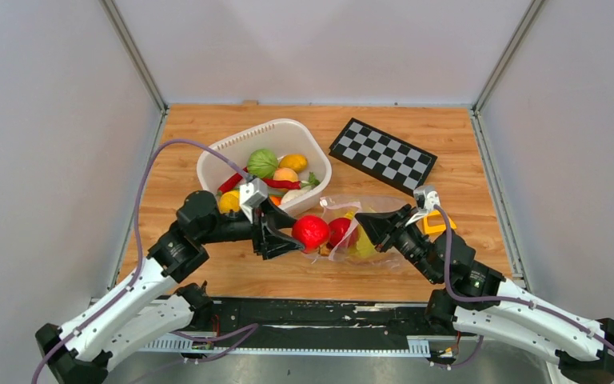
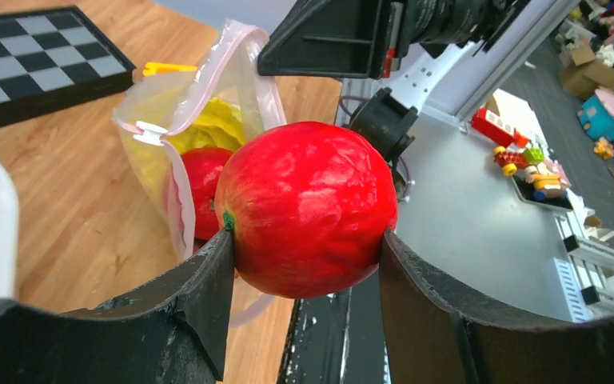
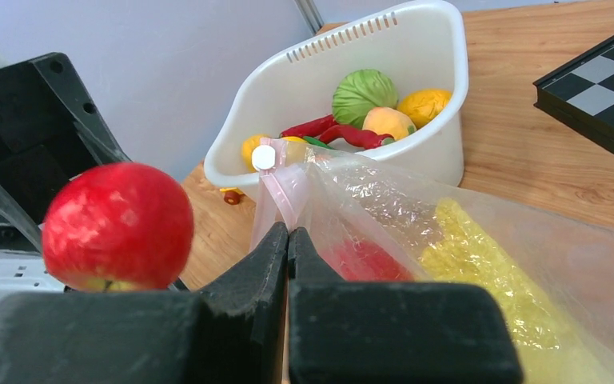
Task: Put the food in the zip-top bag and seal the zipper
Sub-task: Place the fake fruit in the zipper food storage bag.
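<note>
My left gripper (image 1: 302,234) is shut on a red toy apple (image 2: 308,210), held just left of the zip-top bag's mouth (image 2: 208,96). The clear zip-top bag (image 1: 368,228) lies on the wood with a red fruit (image 2: 200,188) and a yellow piece (image 3: 480,272) inside. My right gripper (image 3: 288,234) is shut on the bag's pink zipper edge (image 3: 276,188) and holds the mouth up. More food sits in the white basket (image 1: 212,164): a green cabbage (image 1: 261,162), red chillies (image 1: 281,183), and orange and yellow fruits.
A checkerboard (image 1: 382,154) lies at the back right. A yellow toy (image 1: 434,224) rests right of the bag, partly behind my right arm. The white basket stands just behind my left gripper.
</note>
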Tool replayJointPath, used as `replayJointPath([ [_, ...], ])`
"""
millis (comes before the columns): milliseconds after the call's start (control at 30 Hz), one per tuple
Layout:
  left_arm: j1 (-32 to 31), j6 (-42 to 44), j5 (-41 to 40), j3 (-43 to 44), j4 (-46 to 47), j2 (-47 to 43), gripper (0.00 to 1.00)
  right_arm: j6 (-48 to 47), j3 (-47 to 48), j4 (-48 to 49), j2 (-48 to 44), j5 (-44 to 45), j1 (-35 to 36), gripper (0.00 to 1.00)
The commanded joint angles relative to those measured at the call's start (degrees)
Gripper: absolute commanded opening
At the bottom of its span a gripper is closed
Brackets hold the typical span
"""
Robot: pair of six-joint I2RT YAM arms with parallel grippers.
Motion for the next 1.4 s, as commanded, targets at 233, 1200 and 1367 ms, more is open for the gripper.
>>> replayJointPath([
  [233,-8.96,4.42,-18.68,2.94,0.74,8.93,0.34,-0.2,0.45,7.03,0.04,-6.5,0.08,0.0],
  [1200,-19.58,-1.51,-41.24,-1.18,25.82,22.62,0.49,0.94,-1.11,16.86,-0.45,-15.78,0.08,0.0],
  [1367,-20.16,-1.67,-43.76,-1.47,28.09,23.84,0.63,2.56,-3.7,18.7,-4.49,-13.65,0.06,0.0],
])
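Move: The left hand holds a red fruit; the bag's open mouth lies about 4 cm ahead of it, 7 cm to its right and 4 cm lower. The bagged red fruit sits some 3 cm ahead, 9 cm right and 9 cm below, the white tub roughly 21 cm ahead, 11 cm left and 14 cm down. From the right hand, gripping the bag's rim, the held fruit is about 12 cm left, 3 cm back, level. Rightward and forward, about 9 and 6 cm, the left hand carries the held red fruit into the bag's mouth, dipping about 6 cm and easing up a little at the end, while turning some 20 degrees counter-clockwise with its grip kept. The shut right hand keeps pinching the rim, swinging it left and back around the fruit with a counter-clockwise turn, then lifting it while easing slightly right. ##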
